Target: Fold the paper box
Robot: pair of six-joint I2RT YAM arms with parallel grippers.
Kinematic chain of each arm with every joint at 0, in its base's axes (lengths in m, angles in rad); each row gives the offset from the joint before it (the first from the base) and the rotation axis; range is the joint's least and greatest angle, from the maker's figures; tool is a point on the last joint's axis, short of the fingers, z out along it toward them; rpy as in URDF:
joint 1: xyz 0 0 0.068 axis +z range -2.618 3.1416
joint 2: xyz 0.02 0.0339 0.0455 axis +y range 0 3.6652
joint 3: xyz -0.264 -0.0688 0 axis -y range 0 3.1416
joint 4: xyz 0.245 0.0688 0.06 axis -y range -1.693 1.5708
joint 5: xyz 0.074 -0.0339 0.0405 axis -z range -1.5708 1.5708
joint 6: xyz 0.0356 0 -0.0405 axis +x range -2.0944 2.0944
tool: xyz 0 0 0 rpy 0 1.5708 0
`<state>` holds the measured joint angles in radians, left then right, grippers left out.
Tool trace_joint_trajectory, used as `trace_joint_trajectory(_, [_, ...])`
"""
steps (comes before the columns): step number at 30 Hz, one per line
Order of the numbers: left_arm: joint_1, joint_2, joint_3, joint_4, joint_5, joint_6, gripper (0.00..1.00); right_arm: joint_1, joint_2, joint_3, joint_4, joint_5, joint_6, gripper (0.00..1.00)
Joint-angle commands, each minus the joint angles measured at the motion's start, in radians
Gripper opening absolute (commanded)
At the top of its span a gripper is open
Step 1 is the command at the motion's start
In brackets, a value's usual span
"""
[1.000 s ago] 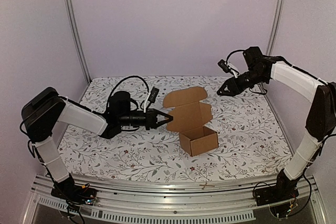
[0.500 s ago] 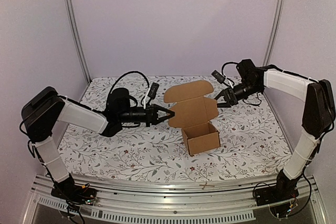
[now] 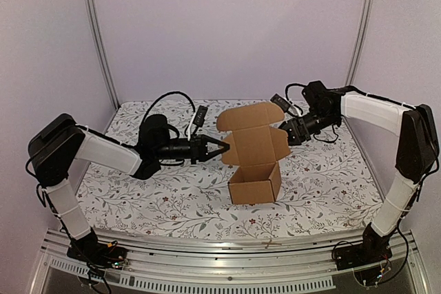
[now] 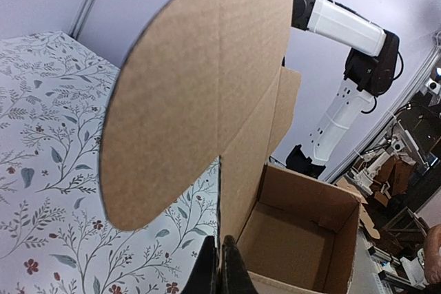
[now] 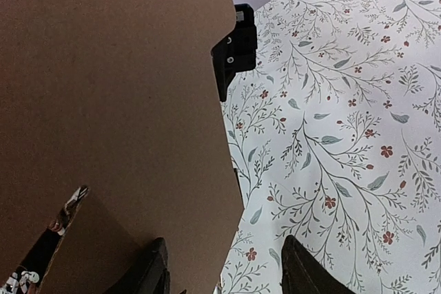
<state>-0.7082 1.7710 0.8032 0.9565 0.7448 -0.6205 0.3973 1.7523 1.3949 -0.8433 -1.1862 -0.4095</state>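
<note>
The paper box (image 3: 252, 184), brown cardboard, stands mid-table as an open carton with its lid panel (image 3: 255, 144) lifted nearly upright behind it. My left gripper (image 3: 224, 149) is shut on the lid's left edge. In the left wrist view its tips (image 4: 222, 270) pinch a thin cardboard edge, below the rounded flap (image 4: 200, 87) and beside the open box interior (image 4: 303, 232). My right gripper (image 3: 286, 133) is open at the lid's right side. In the right wrist view the paper box (image 5: 110, 101) fills the left, and its edge runs between the spread jaws of the right gripper (image 5: 227, 275).
A floral cloth (image 3: 331, 170) covers the table. Metal posts (image 3: 96, 32) and pale walls close in the back and sides. Black cables (image 3: 172, 105) loop above the left wrist. A black part of the left arm (image 5: 236, 53) shows behind the lid.
The lid has swung up more upright and the carton base has slid nearer and left. The right gripper moved in to the lid's right edge and opened wider.
</note>
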Motion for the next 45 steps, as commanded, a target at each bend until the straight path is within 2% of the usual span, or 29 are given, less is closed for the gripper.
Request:
trace_joint_trajectory(1, [0.011,-0.023,0.009,0.050,0.007,-0.028,0.00,0.002,-0.010,-0.001,-0.030,-0.061,-0.011,0.53])
trace_joint_trajectory(7, [0.016,-0.061,-0.015,0.026,-0.001,-0.021,0.00,-0.056,-0.057,-0.037,-0.037,-0.088,-0.009,0.54])
trace_joint_trajectory(21, [0.010,-0.035,0.009,0.011,-0.004,-0.028,0.00,-0.053,-0.097,-0.062,-0.038,-0.188,-0.001,0.62])
trace_joint_trajectory(45, [0.001,-0.015,0.038,-0.002,-0.002,-0.037,0.00,0.025,-0.177,-0.125,-0.037,-0.207,-0.022,0.78])
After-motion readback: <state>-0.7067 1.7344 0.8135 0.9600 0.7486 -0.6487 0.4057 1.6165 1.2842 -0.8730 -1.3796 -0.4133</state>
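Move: The lid's right side flap is just off the right hand's open fingers, about 2 cm left, 2 cm back and 2 cm below. The lid panel's middle is some 10 cm left and 1 cm back, near hand height; the box body lies 10 cm left, 6 cm back and 12 cm down. From the left hand, which already pinches the lid's left edge, that right flap is roughly 17 cm right, neither ahead nor back, at about its height. Back towards its base by about 5 cm and up 4 cm goes the right hand, after first slipping some 2 cm right beside the lid's right side flap; its fingers, pointing left, tip up nearly 10 degrees and open plainly wider. The left hand keeps its pinch on the lid's left edge, raises it about 2 cm early on, then holds still. ##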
